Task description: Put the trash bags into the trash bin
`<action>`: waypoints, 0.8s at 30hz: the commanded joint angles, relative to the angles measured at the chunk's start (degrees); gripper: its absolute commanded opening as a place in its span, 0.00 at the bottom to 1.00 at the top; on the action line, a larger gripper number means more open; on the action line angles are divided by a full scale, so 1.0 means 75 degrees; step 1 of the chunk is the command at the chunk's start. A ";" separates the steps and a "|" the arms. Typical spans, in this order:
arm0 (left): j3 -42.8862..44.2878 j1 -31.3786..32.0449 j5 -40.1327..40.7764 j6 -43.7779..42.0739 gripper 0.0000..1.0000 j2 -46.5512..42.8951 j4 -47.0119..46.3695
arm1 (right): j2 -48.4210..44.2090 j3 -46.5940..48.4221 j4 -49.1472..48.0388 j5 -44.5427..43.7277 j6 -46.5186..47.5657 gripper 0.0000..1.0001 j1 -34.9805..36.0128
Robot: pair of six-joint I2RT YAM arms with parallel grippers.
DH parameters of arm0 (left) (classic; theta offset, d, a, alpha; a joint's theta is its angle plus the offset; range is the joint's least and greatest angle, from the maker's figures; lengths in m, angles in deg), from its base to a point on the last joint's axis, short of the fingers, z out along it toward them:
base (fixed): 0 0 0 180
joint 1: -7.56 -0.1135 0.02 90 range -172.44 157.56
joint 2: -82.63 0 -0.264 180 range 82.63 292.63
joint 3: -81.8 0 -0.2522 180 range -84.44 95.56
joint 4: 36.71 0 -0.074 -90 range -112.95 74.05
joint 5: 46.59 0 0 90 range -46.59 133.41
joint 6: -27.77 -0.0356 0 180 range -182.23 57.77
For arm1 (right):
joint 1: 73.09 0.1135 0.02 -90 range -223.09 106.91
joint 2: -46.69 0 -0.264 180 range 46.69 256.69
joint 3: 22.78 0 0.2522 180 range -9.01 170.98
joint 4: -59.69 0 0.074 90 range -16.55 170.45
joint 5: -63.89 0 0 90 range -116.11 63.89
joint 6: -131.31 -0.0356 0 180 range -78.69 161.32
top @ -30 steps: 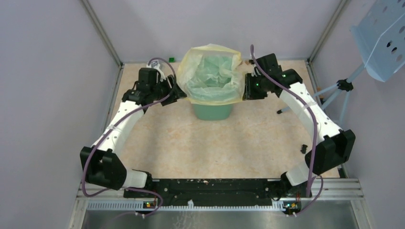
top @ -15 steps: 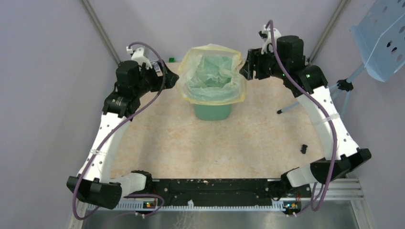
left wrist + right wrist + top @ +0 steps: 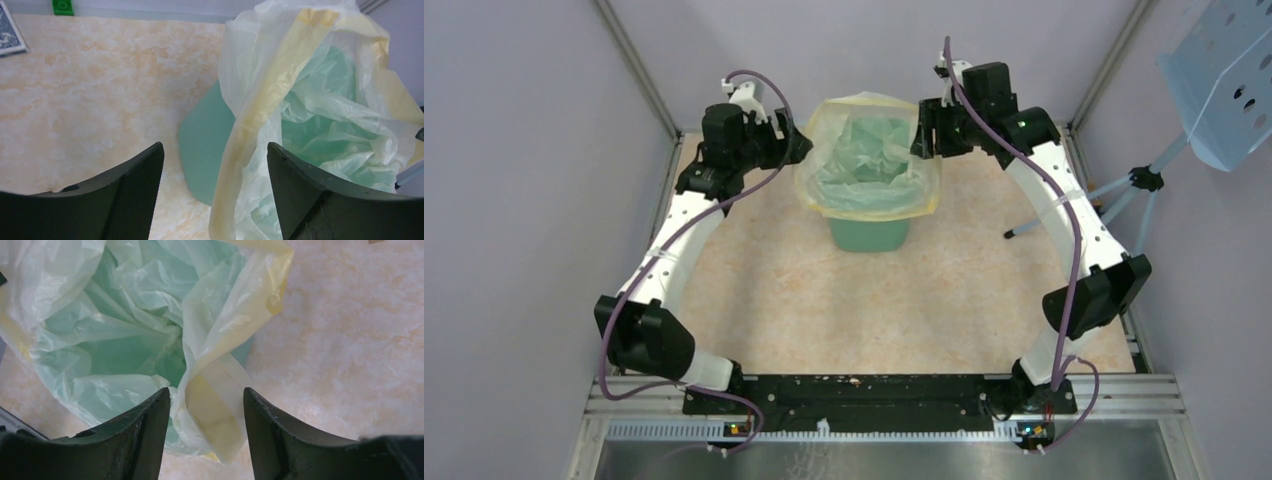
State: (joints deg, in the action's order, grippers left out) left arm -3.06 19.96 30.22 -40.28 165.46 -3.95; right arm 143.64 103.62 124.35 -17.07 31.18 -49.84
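Note:
The pale-yellow trash bag (image 3: 869,160) lines the mint-green trash bin (image 3: 869,235) at the back middle of the table, its rim folded out over the bin's mouth. My left gripper (image 3: 796,145) hovers at the bag's left upper edge. In the left wrist view it (image 3: 215,147) is open, and the bag's yellow rim band (image 3: 265,100) and the bin wall (image 3: 202,145) show loose between the jaws. My right gripper (image 3: 921,135) is at the bag's right upper edge. In the right wrist view it (image 3: 206,390) is open around a hanging fold of the bag (image 3: 215,405), not clamping it.
A small green block (image 3: 62,6) and a dark card (image 3: 10,35) lie by the back wall, left of the bin. A blue perforated panel (image 3: 1224,70) on a tripod (image 3: 1144,180) stands inside the right wall. Enclosure walls close in both sides and the back.
Both grippers have risen from beside the bag's lower hem to its upper edge, shifted toward the back, and their jaws have spread wider. The bag stays draped over the bin.

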 commanded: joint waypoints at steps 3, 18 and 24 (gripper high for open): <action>0.0541 -0.0043 0.0092 -0.0121 0.75 0.0262 -0.0969 | 0.0012 0.0217 0.0174 -0.0597 0.0042 0.49 0.0058; 0.0812 -0.0349 0.0650 0.0870 0.00 0.1178 -0.0864 | 0.0433 0.0278 -0.0245 -0.0961 -0.0899 0.00 -0.0292; 0.0696 -0.0447 0.0169 0.1326 0.00 0.1542 -0.1199 | 0.0875 0.0287 -0.0283 -0.0715 -0.1593 0.00 -0.0759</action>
State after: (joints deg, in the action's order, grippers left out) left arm 0.85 16.94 33.61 -33.52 175.47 -9.35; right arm 148.36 103.60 124.83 -22.86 23.82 -53.12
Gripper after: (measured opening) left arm 0.004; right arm 0.004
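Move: Around the near ends of both open grippers, the trash bag's rim already hangs over the bin: its left edge about 4 cm ahead and 1 cm right of the left hand, 1 cm lower; its right edge 1 cm ahead and 1 cm right of the right hand, 2 cm lower. The bin's middle is some 13 cm right of the left hand, 2 cm back and 17 cm down. A green block lies about 20 cm ahead of the left hand and 8 cm to its left, on the table 29 cm below. Reaching forward with a slight rise and then a dip, the left hand shuts its fingers on the bag rim's left edge and carries on forward, down and outward, about 6 cm forward in all. The right hand almost stays in place while it pinches the right edge, then draws it down, forward and to the right, 3 to 4 cm each way, turning some 10 degrees clockwise. ##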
